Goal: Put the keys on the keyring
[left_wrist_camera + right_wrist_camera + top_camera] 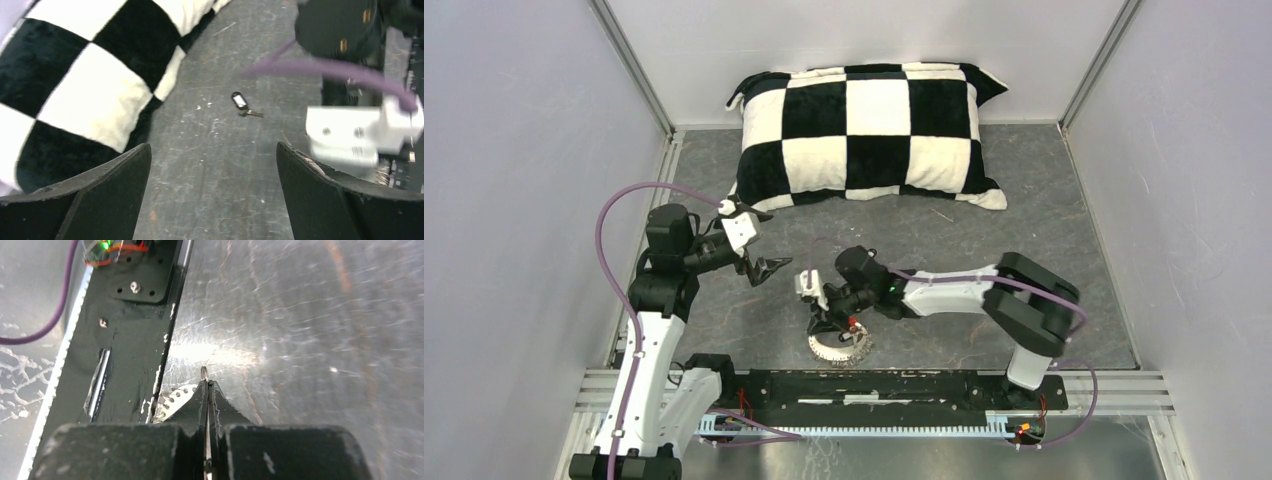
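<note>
The keyring [839,350], a silvery coiled loop with a red sleeve [852,326], is held in my right gripper above the grey floor just in front of the black base rail. In the right wrist view that gripper [206,382] is shut, and a thin wire loop of the keyring [204,372] sticks out between the tips. One key [242,103], black-headed with a short metal blade, lies flat on the floor ahead of my left gripper [214,165]. The left gripper [769,268] hangs open and empty, left of the right wrist.
A black-and-white checkered pillow [874,135] fills the back of the floor and the left of the left wrist view. The black base rail [894,388] runs along the near edge, close beside the keyring. The right arm's wrist [350,130] crowds the right of the left wrist view.
</note>
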You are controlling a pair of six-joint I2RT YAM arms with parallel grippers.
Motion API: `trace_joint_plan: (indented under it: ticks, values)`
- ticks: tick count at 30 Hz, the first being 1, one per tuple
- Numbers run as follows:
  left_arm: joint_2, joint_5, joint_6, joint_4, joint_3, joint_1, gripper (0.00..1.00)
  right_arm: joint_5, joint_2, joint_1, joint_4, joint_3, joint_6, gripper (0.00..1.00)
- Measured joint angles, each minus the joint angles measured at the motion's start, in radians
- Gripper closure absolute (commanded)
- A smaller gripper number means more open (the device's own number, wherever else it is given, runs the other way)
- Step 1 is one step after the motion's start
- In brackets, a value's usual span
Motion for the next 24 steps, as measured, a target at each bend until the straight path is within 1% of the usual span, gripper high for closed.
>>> trace_joint_plan:
  ticks: [2, 4, 9, 10, 13, 15, 17, 21, 24]
  values:
    - [0.01, 0.032, 0.023, -0.058, 0.013, 0.0, 0.0, 0.023, -0.077, -0.013, 0.031, -0.04, 0.018, 1.0]
    - [0.03, 0.063, 0.06, -0.132, 0.035, 0.0, 0.03, 0.049, -0.147, -0.021, 0.071, -0.069, 0.035, 1.0]
    - [0.105, 0.134, 0.198, -0.356, 0.091, -0.011, 0.19, 0.103, -0.249, -0.019, 0.142, -0.085, 0.072, 1.0]
    - [0.122, 0.149, 0.248, -0.416, 0.103, -0.016, 0.21, 0.112, -0.261, -0.019, 0.152, -0.087, 0.078, 0.99]
    - [0.156, 0.173, 0.474, -0.621, 0.126, -0.028, 0.26, 0.137, -0.296, -0.019, 0.174, -0.092, 0.097, 0.99]
    - [0.159, 0.179, 0.626, -0.753, 0.128, -0.032, 0.28, 0.146, -0.314, -0.019, 0.181, -0.092, 0.108, 0.99]
    - [0.156, 0.179, 0.742, -0.854, 0.131, -0.036, 0.3, 0.156, -0.333, -0.017, 0.193, -0.092, 0.118, 1.0]
    - [0.13, 0.18, 0.877, -0.949, 0.132, -0.046, 0.34, 0.161, -0.362, -0.013, 0.212, -0.092, 0.136, 0.99]
    - [0.11, 0.198, 0.927, -0.983, 0.132, -0.05, 0.38, 0.162, -0.376, -0.005, 0.217, -0.092, 0.145, 0.99]
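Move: The keyring is already pinched in the closed right fingers, its middle about 5 cm right of that hand, 2 cm back and 3 cm below. From the left hand it lies some 14 cm back, 10 cm to the right and 23 cm lower. The key still on the table is about 15 cm ahead of the right hand, 12 cm to its right and 5 cm below; the left gripper is roughly 12 cm ahead, 5 cm left and 20 cm above. The keyring is carried up about 15 cm in the right hand's kept pinch, slightly forward, as that wrist tips its downward-pointing fingers towards level. The left hand draws back some 12 cm and sinks about 5 cm to meet it, turning roughly 30 degrees clockwise to point right; its fingers narrow from wide open to about two-thirds, facing the right fingertips without closing on anything. ##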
